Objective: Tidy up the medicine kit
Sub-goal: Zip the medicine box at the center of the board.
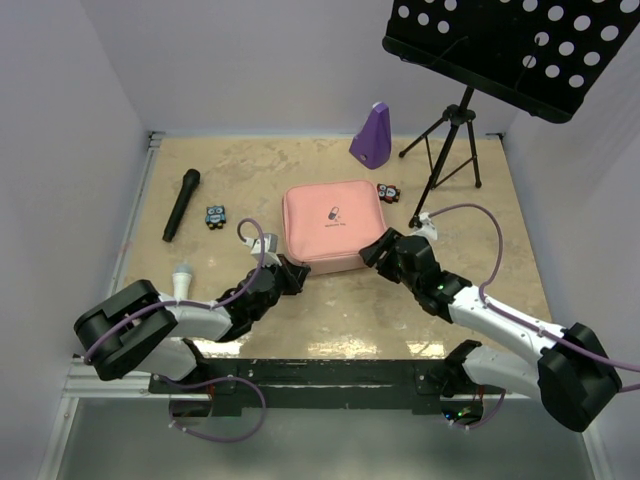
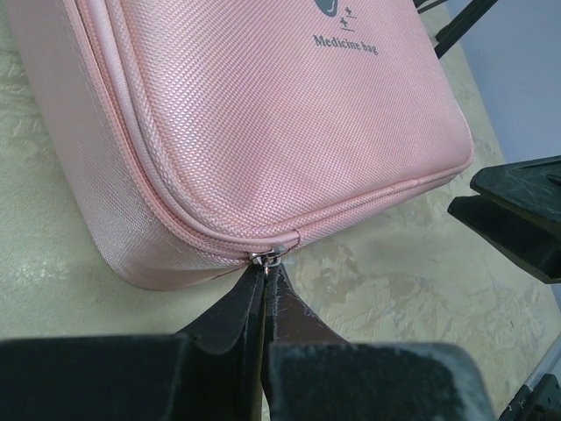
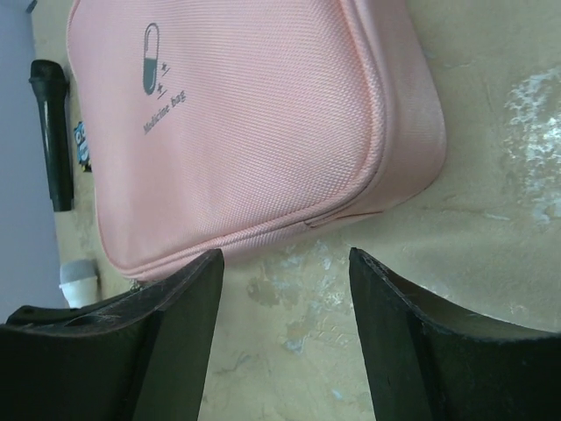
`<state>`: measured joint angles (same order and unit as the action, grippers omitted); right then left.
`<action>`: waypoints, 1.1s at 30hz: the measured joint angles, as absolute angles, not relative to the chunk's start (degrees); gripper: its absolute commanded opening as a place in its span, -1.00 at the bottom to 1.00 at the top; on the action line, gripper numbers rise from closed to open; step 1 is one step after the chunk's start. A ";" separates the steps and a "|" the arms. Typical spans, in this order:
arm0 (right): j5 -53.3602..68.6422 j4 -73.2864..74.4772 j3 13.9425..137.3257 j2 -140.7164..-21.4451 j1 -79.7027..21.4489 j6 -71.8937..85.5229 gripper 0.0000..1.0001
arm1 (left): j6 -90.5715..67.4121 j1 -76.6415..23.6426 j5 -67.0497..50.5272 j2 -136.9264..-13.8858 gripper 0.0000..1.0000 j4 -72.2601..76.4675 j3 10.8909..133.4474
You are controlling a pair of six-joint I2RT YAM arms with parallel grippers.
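Note:
The pink medicine kit point(image 1: 335, 222) lies closed and flat in the middle of the table, its pill logo facing up. At its near left corner my left gripper point(image 2: 266, 268) is shut on the small metal zipper pull point(image 2: 266, 257), where the zipper line ends. In the top view that left gripper point(image 1: 297, 270) touches the kit's near left edge. My right gripper point(image 3: 285, 256) stands open just off the kit's point(image 3: 245, 123) near right edge, with only bare table between its fingers. From above, the right gripper point(image 1: 385, 250) sits at the kit's near right corner.
A purple metronome-shaped object point(image 1: 372, 131) stands at the back. A music stand on a tripod point(image 1: 450, 140) rises at the back right. A black microphone point(image 1: 181, 204) and a small toy point(image 1: 216, 215) lie to the left, another toy point(image 1: 388, 191) to the kit's right, and a grey-tipped white object point(image 1: 182, 278) at the near left.

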<state>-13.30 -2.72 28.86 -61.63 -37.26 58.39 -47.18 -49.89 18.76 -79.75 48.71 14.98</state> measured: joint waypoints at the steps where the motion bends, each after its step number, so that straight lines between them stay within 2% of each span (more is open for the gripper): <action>1: -14.11 -2.42 28.84 -61.63 -37.21 58.76 0.25 | -47.03 -49.89 18.65 -79.70 -1.00 48.66 14.98; 15: -17.26 -5.45 26.17 -61.65 -33.69 63.16 0.15 | -46.26 -49.89 16.93 -79.68 -1.00 48.62 14.87; 24: -14.81 -12.01 25.65 -65.82 -30.68 63.18 -0.12 | -45.84 -49.89 16.43 -79.59 -1.00 48.58 14.85; 27: -13.93 -13.37 25.65 -67.11 -30.13 62.81 -0.33 | -45.84 -49.89 16.27 -79.59 -1.00 48.53 14.85; 32: -13.61 -14.98 25.52 -67.85 -29.47 62.41 -0.96 | -45.84 -49.89 16.01 -79.53 -1.00 48.34 14.81; 33: -13.56 -15.16 25.47 -67.79 -29.43 62.37 -1.00 | -45.84 -49.89 16.01 -79.42 -1.00 48.34 14.74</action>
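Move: The medicine box's front right top corner lies about 5 cm ahead of the open right hand, 4 cm to its right and 2 cm below. The zip pull is some 15 cm to that hand's left and 3 cm nearer, already between the left fingertips, and the small black box is roughly 14 cm ahead, 5 cm right, down on the table. From the left hand the corner is about 7 cm ahead and 18 cm to the right. The right hand goes first to its right and a little down, then forward to the box's front right corner, about 5 cm in all, turning some 10 degrees clockwise, and its half-open fingers close late on the way to pinch the fabric edge at that corner. The left hand keeps its pinch on the zip pull at the front left corner and all but stays in place, easing back by less than a centimetre. ##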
